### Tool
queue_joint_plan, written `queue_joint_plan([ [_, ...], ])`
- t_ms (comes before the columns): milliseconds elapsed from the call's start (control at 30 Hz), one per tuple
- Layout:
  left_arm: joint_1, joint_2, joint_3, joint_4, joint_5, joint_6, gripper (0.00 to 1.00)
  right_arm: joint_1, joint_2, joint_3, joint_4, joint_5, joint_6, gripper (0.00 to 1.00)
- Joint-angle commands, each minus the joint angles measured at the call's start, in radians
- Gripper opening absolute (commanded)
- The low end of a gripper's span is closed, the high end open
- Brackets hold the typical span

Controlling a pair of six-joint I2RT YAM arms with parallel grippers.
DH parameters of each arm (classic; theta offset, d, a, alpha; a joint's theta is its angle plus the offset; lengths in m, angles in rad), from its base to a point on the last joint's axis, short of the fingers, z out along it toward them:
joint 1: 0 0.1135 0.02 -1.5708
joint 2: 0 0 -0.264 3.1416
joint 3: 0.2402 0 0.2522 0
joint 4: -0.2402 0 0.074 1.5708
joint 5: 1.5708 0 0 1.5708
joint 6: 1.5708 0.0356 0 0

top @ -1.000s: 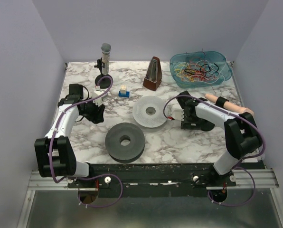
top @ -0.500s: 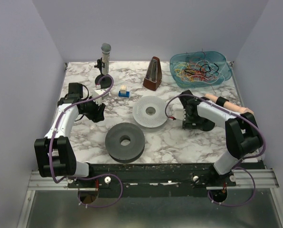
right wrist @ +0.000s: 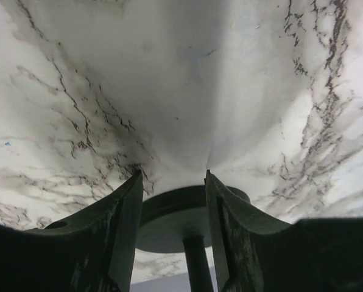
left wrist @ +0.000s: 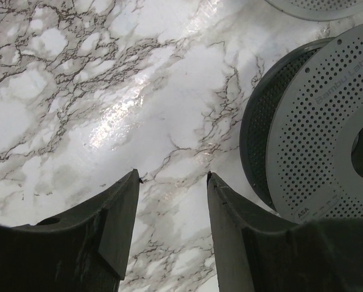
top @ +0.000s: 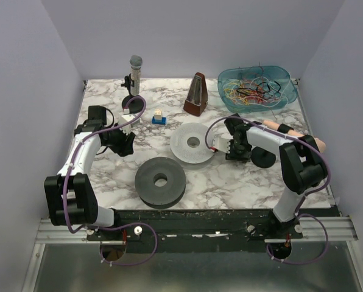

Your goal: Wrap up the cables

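Note:
The cables (top: 253,89) lie as a multicoloured tangle of thin wires in a translucent teal tub (top: 283,100) at the back right. Neither gripper touches them. My right gripper (top: 242,151) is low over the table right of the white spool (top: 192,143). In the right wrist view the right gripper (right wrist: 173,173) stands open, with a black disc base (right wrist: 175,216) and its thin post (right wrist: 197,264) showing in the gap, untouched. My left gripper (top: 126,149) is on the left side, and the left wrist view shows the left gripper (left wrist: 172,176) open over bare marble.
A dark grey spool (top: 161,180) lies front centre, also seen as the perforated grey spool (left wrist: 318,128). A microphone on its stand (top: 134,70), a small blue block (top: 159,117) and a metronome (top: 197,95) stand at the back. A model hand (top: 288,132) lies beyond the black base (top: 264,159).
My right arm has swung in, moving its gripper left, away from the black base, and its jaws have narrowed. The left arm has not moved.

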Motion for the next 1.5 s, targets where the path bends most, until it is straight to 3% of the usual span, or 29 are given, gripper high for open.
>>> queue_joint_plan([
  [0, -0.001, 0.013, 0.028, -0.016, -0.011, 0.023, 0.56, -0.039, 0.028, -0.022, 0.04, 0.013, 0.028, 0.51],
  [300, -0.001, 0.024, 0.053, -0.02, -0.008, 0.018, 0.56, -0.138, -0.018, -0.176, 0.136, 0.129, 0.03, 0.5],
  [867, 0.003, 0.008, 0.057, -0.033, -0.008, 0.037, 0.56, -0.37, -0.09, -0.268, 0.3, 0.097, -0.021, 0.52],
  [1067, 0.003, 0.008, 0.059, -0.029, -0.011, 0.04, 0.56, -0.373, -0.088, -0.259, 0.317, 0.096, -0.021, 0.52],
  [1233, 0.003, 0.013, 0.073, -0.032, -0.014, 0.031, 0.56, -0.358, -0.145, -0.132, 0.258, -0.008, 0.065, 0.59],
  [1467, 0.003, 0.022, 0.114, -0.036, -0.006, -0.008, 0.57, -0.25, -0.228, -0.007, 0.178, -0.047, 0.053, 0.8],
])
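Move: The right hand stands low over the table with its fingers pointing down; the black stand base lies about 10 cm to its right and 1 cm ahead, its middle some 2 cm lower. On that stand the flesh-coloured cylinder sits roughly 18 cm above the hand, 13 cm right and 1 cm back, while the white spool is about 17 cm left and 6 cm ahead, and the basket some 33 cm ahead and 10 cm right. From the left hand the base is about 52 cm right, 2 cm ahead and 10 cm below. Staying low, the right hand sweeps about 14 cm to the right into the near side of the black stand base and pushes the stand along towards the right-hand table edge with half-open fingers, the wrist turning clockwise by some 20 degrees and its fingers swinging forward as it goes. After a brief halt it comes off the base, rising, going forward towards the basket and back to the left by about 4 to 5 cm each way, while the fingers open wider. ##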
